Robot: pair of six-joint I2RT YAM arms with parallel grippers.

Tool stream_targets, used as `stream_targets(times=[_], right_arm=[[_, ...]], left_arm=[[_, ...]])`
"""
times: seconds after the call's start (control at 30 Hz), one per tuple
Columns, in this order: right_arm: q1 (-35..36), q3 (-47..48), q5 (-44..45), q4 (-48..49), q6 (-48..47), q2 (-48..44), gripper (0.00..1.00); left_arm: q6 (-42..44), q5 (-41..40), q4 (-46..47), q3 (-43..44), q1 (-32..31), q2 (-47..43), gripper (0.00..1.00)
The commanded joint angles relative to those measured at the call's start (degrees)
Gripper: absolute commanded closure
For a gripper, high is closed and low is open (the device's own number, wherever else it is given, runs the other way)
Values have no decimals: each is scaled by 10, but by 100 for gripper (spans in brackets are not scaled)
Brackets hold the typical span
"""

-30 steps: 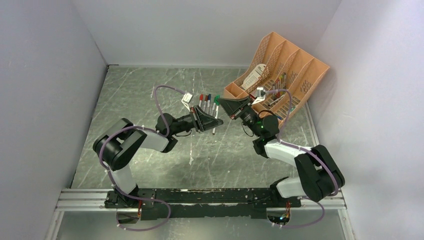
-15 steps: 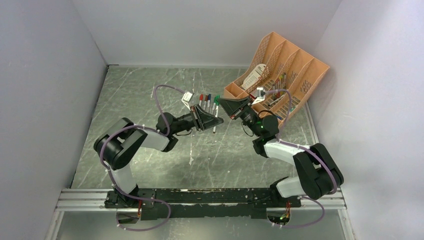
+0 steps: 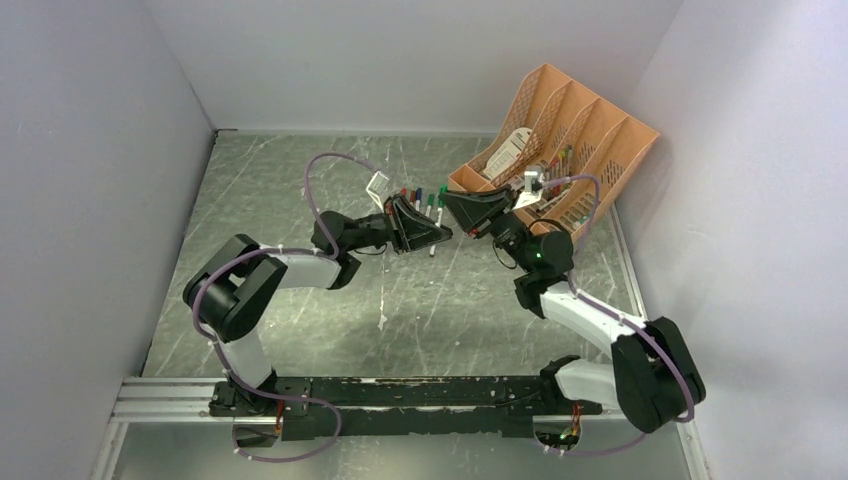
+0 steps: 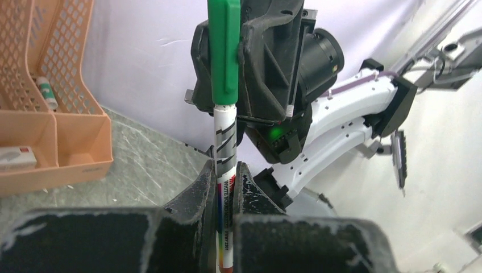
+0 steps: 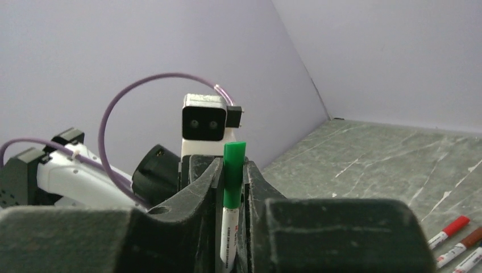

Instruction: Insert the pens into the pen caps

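Note:
One pen is held between both grippers above the table. My left gripper (image 4: 225,170) is shut on its white barrel (image 4: 225,136). My right gripper (image 5: 232,165) is opening around the green cap (image 5: 233,182), which sits on the barrel's upper end (image 5: 228,233). The cap also shows in the left wrist view (image 4: 224,51), with no gap to the barrel. In the top view the left gripper (image 3: 438,233) and the right gripper (image 3: 453,222) are close tip to tip and partly hide the pen. Several capped pens (image 3: 418,200) lie in a row on the table behind them.
The orange organiser (image 3: 560,130) stands at the back right, close behind my right gripper; it also shows in the left wrist view (image 4: 51,136). Red-capped (image 5: 455,226) and brown-capped (image 5: 467,239) pens lie on the table. Grey walls enclose three sides.
Both grippers have risen a little, tips still close together. The right arm's elbow has moved further out.

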Motion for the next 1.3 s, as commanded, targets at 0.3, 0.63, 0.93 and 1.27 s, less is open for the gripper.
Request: stream_targets(times=[0.3, 0.63, 0.93, 1.27], right_arm=[[7, 29, -43, -218, -119, -111, 40], [7, 61, -78, -350, -210, -172, 36], [7, 82, -95, -384, -248, -172, 35], [6, 85, -91, -389, -271, -164, 34]], left_arm=[[139, 124, -56, 46, -5, -56, 93], [85, 158, -6, 63, -5, -17, 93], [-67, 199, 156, 92, -4, 45, 93], [-16, 210, 78, 77, -5, 4, 93]])
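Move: The green cap, already on the marker the left hand holds, is pinched between the right hand's fingertips, so it lies practically at that hand's point. From the left hand it is about 5 cm ahead, 5 cm above and level sideways. On the table, some 18 cm ahead of the left hand and 26 cm below, lie a second green-capped marker, straight ahead, and a red-capped one about 6 cm to the left. The green cap is let go: the right fingers open wide around it while that hand draws back some 3.5 cm and rolls its left side down just over 20 degrees, the open fingers staying either side of the cap. The left hand keeps its grip on the marker and carries it back about 4 cm, rising slightly, then sinking, and turning clockwise nearly 20 degrees. ##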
